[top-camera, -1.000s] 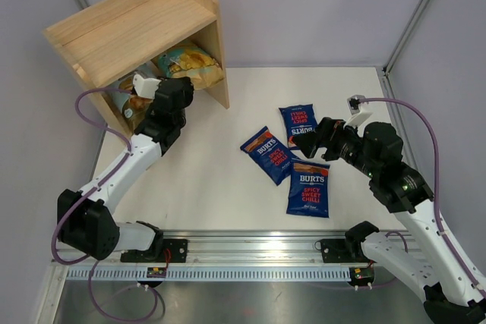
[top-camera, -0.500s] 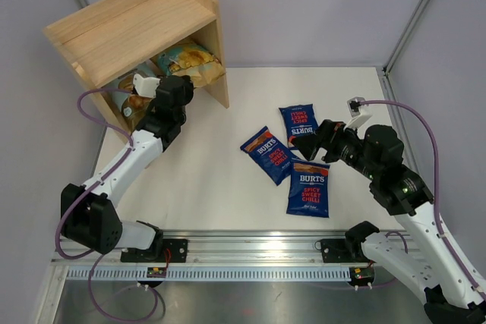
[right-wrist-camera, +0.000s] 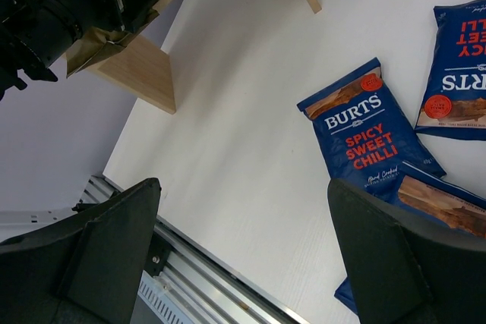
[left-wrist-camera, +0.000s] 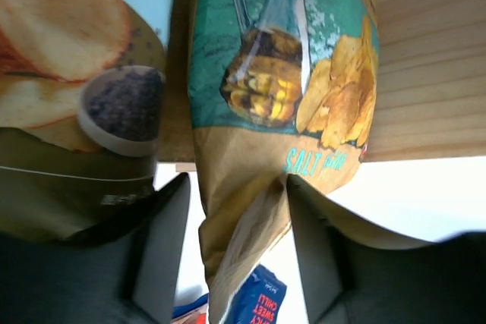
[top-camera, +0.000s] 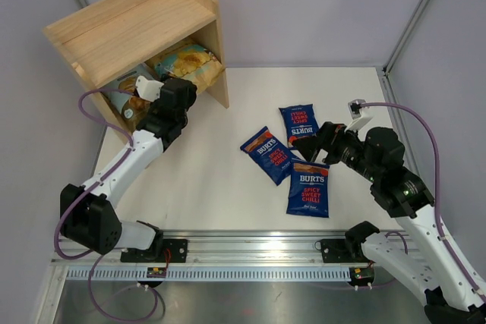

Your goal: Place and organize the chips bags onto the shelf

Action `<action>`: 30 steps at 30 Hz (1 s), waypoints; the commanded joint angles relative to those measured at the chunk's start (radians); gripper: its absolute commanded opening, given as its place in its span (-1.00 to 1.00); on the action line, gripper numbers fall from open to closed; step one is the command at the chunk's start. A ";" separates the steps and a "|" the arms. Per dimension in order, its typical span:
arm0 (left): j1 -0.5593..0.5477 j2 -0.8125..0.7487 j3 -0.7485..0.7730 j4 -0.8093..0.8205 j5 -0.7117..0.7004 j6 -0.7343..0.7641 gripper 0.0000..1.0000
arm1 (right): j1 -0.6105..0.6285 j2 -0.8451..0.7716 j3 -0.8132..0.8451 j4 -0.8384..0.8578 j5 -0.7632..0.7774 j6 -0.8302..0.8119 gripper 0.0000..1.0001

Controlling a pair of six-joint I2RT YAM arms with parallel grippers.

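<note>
The wooden shelf (top-camera: pixel 129 24) stands at the back left. On its lower tier lie the tan-yellow chips bag (top-camera: pixel 186 62) and the pale blue-olive bag (top-camera: pixel 125 96). My left gripper (left-wrist-camera: pixel 235 187) is open at the tier's front. The tan bag's (left-wrist-camera: pixel 266 73) bottom seam hangs loose between its fingers (left-wrist-camera: pixel 163 248), and the pale bag (left-wrist-camera: pixel 68 51) lies to the left. Three dark blue bags (top-camera: pixel 298 123) (top-camera: pixel 266 153) (top-camera: pixel 309 187) lie flat on the table. My right gripper (top-camera: pixel 307 142) hovers open over them, holding nothing. Its wrist view shows all three of them (right-wrist-camera: pixel 364 138) (right-wrist-camera: pixel 463 73) ahead and to the right.
The shelf's side panel (right-wrist-camera: pixel 140 73) stands on the white table (top-camera: pixel 220 180) left of the blue bags. Grey walls enclose the table at the back and sides. A metal rail (top-camera: pixel 250 252) with both arm bases runs along the near edge.
My left gripper has opened and let go of the tan bag, which now rests on the lower tier. My right arm has shifted slightly over the blue bags.
</note>
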 commanded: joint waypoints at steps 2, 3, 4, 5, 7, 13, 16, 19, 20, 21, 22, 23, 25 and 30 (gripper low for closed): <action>-0.010 -0.047 0.046 -0.043 -0.039 0.051 0.20 | -0.001 -0.016 0.017 0.011 -0.009 0.000 0.98; -0.010 -0.055 0.052 -0.053 -0.042 0.054 0.28 | 0.001 -0.018 0.018 0.007 -0.009 -0.002 0.99; -0.010 -0.062 0.051 -0.053 -0.042 0.053 0.34 | -0.001 -0.018 0.018 0.005 -0.006 -0.003 0.98; -0.012 -0.070 0.049 -0.050 -0.043 0.057 0.39 | -0.001 -0.018 0.020 0.004 -0.005 -0.003 0.98; -0.016 -0.091 0.046 -0.050 -0.046 0.067 0.49 | 0.001 -0.018 0.020 -0.002 -0.005 -0.006 0.98; -0.023 -0.116 0.064 -0.032 -0.013 0.125 0.78 | -0.001 0.030 0.014 -0.002 0.003 -0.022 0.99; -0.024 -0.122 0.075 -0.018 0.016 0.140 0.91 | -0.001 0.067 -0.003 0.017 0.005 -0.025 0.99; -0.035 -0.167 0.054 0.000 0.035 0.151 0.98 | -0.001 0.116 -0.009 0.028 0.023 -0.048 0.99; -0.042 -0.180 0.049 -0.001 0.035 0.156 0.98 | -0.001 0.133 -0.006 0.027 0.028 -0.057 0.99; -0.058 -0.208 0.048 -0.007 0.043 0.180 0.98 | 0.001 0.153 -0.003 0.022 0.035 -0.065 0.99; -0.067 -0.217 0.054 -0.019 0.041 0.194 0.98 | 0.001 0.191 0.001 0.022 0.041 -0.083 0.99; -0.079 -0.231 0.060 -0.033 0.037 0.236 0.98 | 0.001 0.208 0.004 0.021 0.054 -0.085 0.99; -0.125 -0.263 0.077 -0.056 0.029 0.281 0.98 | -0.001 0.257 0.009 0.014 0.084 -0.091 0.99; -0.208 -0.354 0.040 -0.135 -0.045 0.330 0.98 | -0.001 0.314 -0.011 0.050 0.098 -0.094 0.99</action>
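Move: The gold chips bag's near edge is still between the half-open left fingers; its middle lies some 9 cm ahead and 1 cm left, about level. The cassava bag stands about 13 cm left and 1 cm ahead of that hand. From the open right hand, the leftmost Burts bag is roughly 4 cm ahead, 7 cm left and 30 cm below; the far one is 14 cm ahead, 3 cm right, the near one 7 cm back, 4 cm right. Open the left gripper fully to let go of the gold bag's near edge while easing back and up, then pull away faster, up, back and to the right out of the shelf front, about 10 cm up in all, swinging clockwise some 15 degrees. Hold the right gripper still at first, then sink it about 9 cm and forward 5 cm towards the Burts bags, fingers wide open and tipping down. ##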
